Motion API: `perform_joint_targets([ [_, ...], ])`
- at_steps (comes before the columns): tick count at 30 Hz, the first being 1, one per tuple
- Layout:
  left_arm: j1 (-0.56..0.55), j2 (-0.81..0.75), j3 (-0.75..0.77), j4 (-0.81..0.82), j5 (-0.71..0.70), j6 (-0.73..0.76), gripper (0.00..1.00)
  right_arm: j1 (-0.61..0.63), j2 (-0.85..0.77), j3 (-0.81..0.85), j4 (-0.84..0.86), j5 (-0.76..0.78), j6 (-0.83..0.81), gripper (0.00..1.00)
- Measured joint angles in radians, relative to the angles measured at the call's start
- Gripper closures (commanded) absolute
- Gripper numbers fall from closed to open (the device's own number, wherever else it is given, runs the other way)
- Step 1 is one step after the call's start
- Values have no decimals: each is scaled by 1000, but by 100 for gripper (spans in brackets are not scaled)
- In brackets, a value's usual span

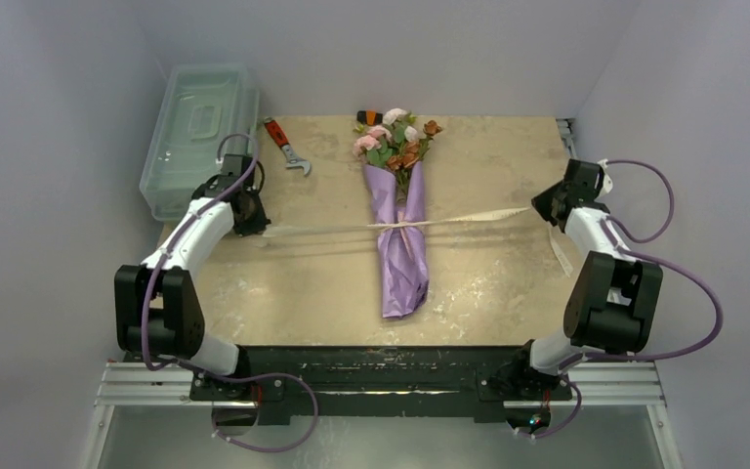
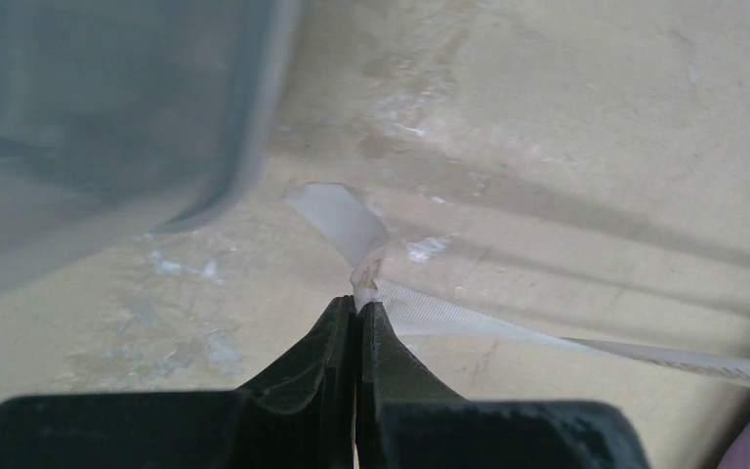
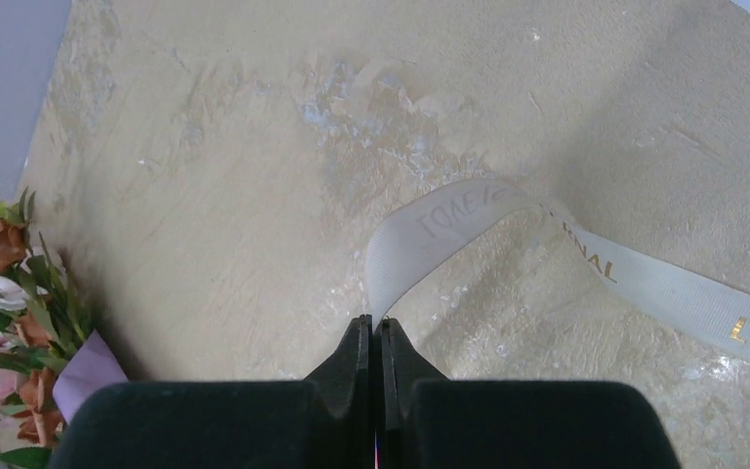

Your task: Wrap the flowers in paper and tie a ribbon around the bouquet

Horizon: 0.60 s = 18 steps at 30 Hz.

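Note:
The bouquet (image 1: 397,210) lies mid-table, its pink, white and orange flowers (image 1: 395,137) pointing to the far side and their stems rolled in lilac paper (image 1: 402,259). The cream ribbon (image 1: 332,229) is knotted around the roll and stretches tight to both sides. At the left, beside the plastic box, my left gripper (image 1: 254,223) is shut on the ribbon (image 2: 420,311); a short end curls past the tips (image 2: 358,305). My right gripper (image 1: 543,207) at the right is shut on the ribbon (image 3: 430,239), whose gold-lettered tail lies on the table. The flowers (image 3: 10,322) show at that view's left edge.
A clear plastic box (image 1: 197,132) stands at the back left, close to my left gripper (image 2: 98,117). A red-handled adjustable wrench (image 1: 285,145) lies on the table behind the left arm. White walls close in on the left, back and right.

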Motion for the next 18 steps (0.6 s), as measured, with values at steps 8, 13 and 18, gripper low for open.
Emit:
perform_joint_targets([
  [8, 178, -97, -58, -29, 32, 2, 100, -46, 0, 6, -2, -29, -10, 100],
  [13, 261, -126, -78, -29, 74, 10, 100, -84, 0, 6, -9, -55, -13, 100],
  [18, 291, -135, -86, -22, 112, 9, 100, -114, 0, 6, -20, -71, -19, 100],
])
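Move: The ribbon knot around the bouquet's waist lies about 33 cm to the right of the left gripper, level with it and some 6 cm lower. The clear box stands 21 cm ahead and 14 cm to the left of that gripper; the wrench lies 20 cm ahead and 6 cm right, on the table. From the right gripper, the knot is about 33 cm left and 4 cm back, with the flower heads 34 cm left and 16 cm ahead. Keep both grippers shut on the ribbon and pull its two ends apart, away from the knot. Take the left gripper about 7 cm left, then ease to a stop, drawing back some 3 cm and turning counter-clockwise while the hand pushes against the clear box's near end. Bring the right gripper more slowly, about 3 cm right and slightly back. ##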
